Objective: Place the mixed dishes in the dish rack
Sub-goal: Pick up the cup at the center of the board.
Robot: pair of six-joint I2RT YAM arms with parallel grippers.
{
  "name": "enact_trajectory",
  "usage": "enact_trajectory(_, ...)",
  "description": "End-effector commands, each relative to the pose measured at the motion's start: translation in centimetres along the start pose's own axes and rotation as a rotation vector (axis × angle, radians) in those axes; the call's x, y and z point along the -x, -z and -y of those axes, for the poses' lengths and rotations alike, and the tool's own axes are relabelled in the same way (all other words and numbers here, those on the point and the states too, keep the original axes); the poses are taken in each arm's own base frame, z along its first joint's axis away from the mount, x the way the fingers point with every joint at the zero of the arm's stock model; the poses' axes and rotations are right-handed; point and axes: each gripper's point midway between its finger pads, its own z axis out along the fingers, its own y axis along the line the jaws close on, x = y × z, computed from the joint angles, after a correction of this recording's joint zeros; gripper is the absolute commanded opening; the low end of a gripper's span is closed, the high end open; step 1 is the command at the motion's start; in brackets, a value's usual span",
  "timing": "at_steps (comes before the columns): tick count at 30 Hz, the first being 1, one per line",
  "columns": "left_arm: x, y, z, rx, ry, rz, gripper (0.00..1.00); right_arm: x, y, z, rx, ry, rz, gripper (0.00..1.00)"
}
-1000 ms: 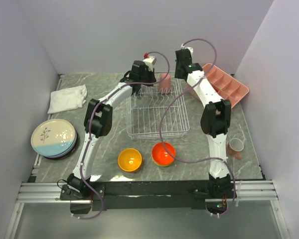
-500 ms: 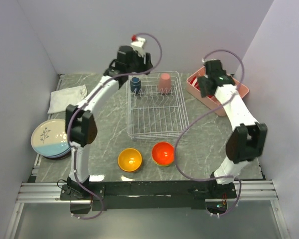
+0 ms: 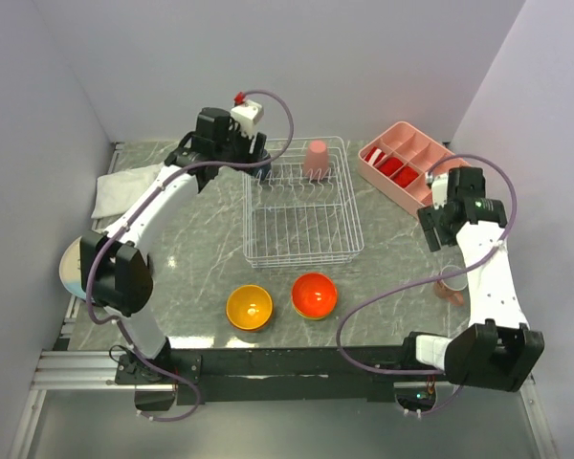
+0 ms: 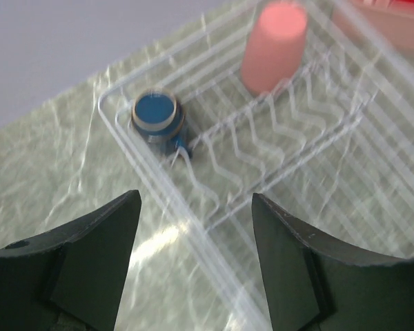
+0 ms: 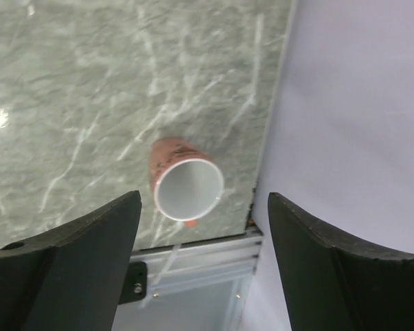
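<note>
The white wire dish rack [image 3: 301,229] holds an upturned pink cup [image 3: 317,158] [image 4: 272,47] and a navy cup [image 4: 157,116] at its far end. My left gripper [image 3: 251,151] [image 4: 196,227] hovers open and empty over the rack's far left corner [image 4: 193,227], near the navy cup. An orange-yellow bowl [image 3: 249,307] and a red-orange bowl [image 3: 314,295] sit in front of the rack. My right gripper [image 3: 440,229] [image 5: 203,227] hangs open above a patterned pink cup [image 3: 452,280] [image 5: 186,187] standing upright at the table's right edge.
A pink compartment tray [image 3: 407,163] stands at the back right. A white folded cloth [image 3: 124,191] lies at the back left. A stack of plates [image 3: 69,273] at the left edge is mostly hidden by my left arm's elbow. The right wall is close to the patterned cup.
Both grippers opened, leaving the navy and pink cups in the rack. The left gripper drew back to the left. The right arm swung right and nearer, over the patterned cup.
</note>
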Motion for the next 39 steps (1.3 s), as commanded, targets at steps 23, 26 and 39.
enact_trajectory(23, -1.3, 1.8, -3.1, 0.076, -0.293, -0.162, 0.72, -7.5, -7.0, -5.1, 0.161, -0.013, -0.112, 0.57)
enact_trajectory(26, -2.0, 1.5, -1.5, 0.045, -0.304, -0.177, 0.72, -7.7, -7.4, -5.0, 0.182, -0.036, -0.126, 0.49)
enact_trajectory(39, 0.8, 1.4, 1.1, -0.017, -0.242, -0.089, 0.72, 0.7, -1.2, -4.7, 0.380, -0.107, 0.075, 0.00)
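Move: The brown cup stands upright below the open right hand, about 6 cm back and 3 cm to its right, its middle some 15 cm down. From that hand, the pink utensil caddy is roughly 21 cm ahead and 5 cm left, and the red bowl about 9 cm back and 30 cm left, both some 16 cm lower. From the left hand, the cup is about 27 cm back, 50 cm right and 23 cm down. Right hand sinks about 12 cm, drawing back, pinches the cup's left wall, lifts; left hand sways leftward, returns. ##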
